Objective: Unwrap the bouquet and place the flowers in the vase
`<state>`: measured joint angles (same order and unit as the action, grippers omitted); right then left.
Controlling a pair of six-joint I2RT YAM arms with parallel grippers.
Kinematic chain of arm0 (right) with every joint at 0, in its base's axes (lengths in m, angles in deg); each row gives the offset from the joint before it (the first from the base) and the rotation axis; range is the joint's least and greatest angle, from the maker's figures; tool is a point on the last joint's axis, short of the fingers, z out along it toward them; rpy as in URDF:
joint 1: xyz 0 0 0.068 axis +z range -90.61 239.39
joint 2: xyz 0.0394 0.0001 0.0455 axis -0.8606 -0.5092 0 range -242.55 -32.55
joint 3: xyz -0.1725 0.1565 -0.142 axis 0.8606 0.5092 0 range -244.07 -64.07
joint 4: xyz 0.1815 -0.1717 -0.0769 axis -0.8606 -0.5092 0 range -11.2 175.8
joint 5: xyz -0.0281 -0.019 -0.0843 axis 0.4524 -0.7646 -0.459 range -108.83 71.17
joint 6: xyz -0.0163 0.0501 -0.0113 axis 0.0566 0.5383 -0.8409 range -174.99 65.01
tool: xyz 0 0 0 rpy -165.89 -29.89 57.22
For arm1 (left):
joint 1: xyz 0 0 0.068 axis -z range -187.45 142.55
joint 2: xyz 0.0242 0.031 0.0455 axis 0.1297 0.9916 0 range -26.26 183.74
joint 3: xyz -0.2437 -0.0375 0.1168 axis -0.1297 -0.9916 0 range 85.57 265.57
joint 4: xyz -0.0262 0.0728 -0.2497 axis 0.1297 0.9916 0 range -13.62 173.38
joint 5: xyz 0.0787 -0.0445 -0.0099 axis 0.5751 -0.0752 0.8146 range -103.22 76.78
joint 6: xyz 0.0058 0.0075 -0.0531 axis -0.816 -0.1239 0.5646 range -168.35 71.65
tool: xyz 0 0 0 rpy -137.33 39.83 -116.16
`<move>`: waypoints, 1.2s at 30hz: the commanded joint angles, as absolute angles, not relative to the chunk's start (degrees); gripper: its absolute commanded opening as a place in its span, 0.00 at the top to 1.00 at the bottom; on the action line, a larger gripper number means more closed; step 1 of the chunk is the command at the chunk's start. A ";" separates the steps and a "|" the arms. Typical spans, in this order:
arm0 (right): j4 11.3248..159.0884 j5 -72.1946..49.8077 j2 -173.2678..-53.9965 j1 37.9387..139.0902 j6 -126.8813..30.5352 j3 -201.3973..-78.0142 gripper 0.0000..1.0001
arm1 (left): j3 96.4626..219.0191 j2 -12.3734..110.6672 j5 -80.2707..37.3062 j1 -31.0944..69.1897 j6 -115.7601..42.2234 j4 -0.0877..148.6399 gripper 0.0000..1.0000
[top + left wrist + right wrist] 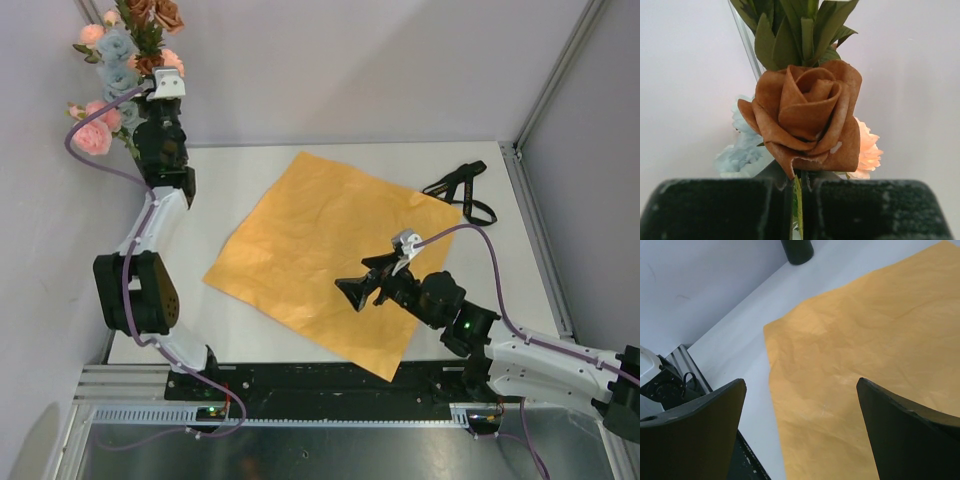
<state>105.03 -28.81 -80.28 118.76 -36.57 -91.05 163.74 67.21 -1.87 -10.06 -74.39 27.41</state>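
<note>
The brown blooms on their leafy stem are lifted at the far left by my left gripper [150,105], while the pink and pale blue flowers stand in the vase. In the left wrist view its fingers are shut [797,200] on the green stems, just below a brown rose [807,117]. The bouquet's orange wrapping paper [330,250] lies spread flat on the table. My right gripper [350,290] hovers open over the paper's near part [801,385], holding nothing. The vase [797,250] shows only in the right wrist view, as a dark cylinder at the top edge beside the wall.
A black ribbon [462,190] lies loose at the table's far right, just past the paper's corner. White walls close the back and left. A metal frame post [520,150] stands at the far right corner, and the base rail [330,400] runs along the near edge.
</note>
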 commanded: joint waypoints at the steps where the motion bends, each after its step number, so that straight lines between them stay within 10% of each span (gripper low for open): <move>1: 108.18 -28.38 -79.61 117.26 -36.00 -90.50 0.01 | 167.61 68.93 -1.75 -10.46 -77.79 22.34 1.00; 36: 108.81 -24.16 -79.22 114.14 -33.98 -89.65 0.01 | 159.29 73.34 3.94 -13.36 -72.38 20.64 0.97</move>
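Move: Up and to the right of the dark vase, the left hand already holds the brown-rose stem; the vase's middle is about 12 cm ahead, 10 cm to the left and some 35 cm below. Of the flowers already in the vase, the blue flowers are roughly 4 cm ahead, 10 cm left and nearly level, and the pink roses 8 cm back, 15 cm left and 8 cm lower. From the idle right hand the vase lies about 43 cm ahead, 52 cm left, 11 cm below. Lowering the brown-rose stem towards the vase, the left hand first creeps a little forward, then sidles left past the point of a brief, slight drift back, and finally sinks about 8 cm while easing forward and left. The fingers keep their closed grip as the hand turns some 5 degrees counter-clockwise and tips slightly downwards. ##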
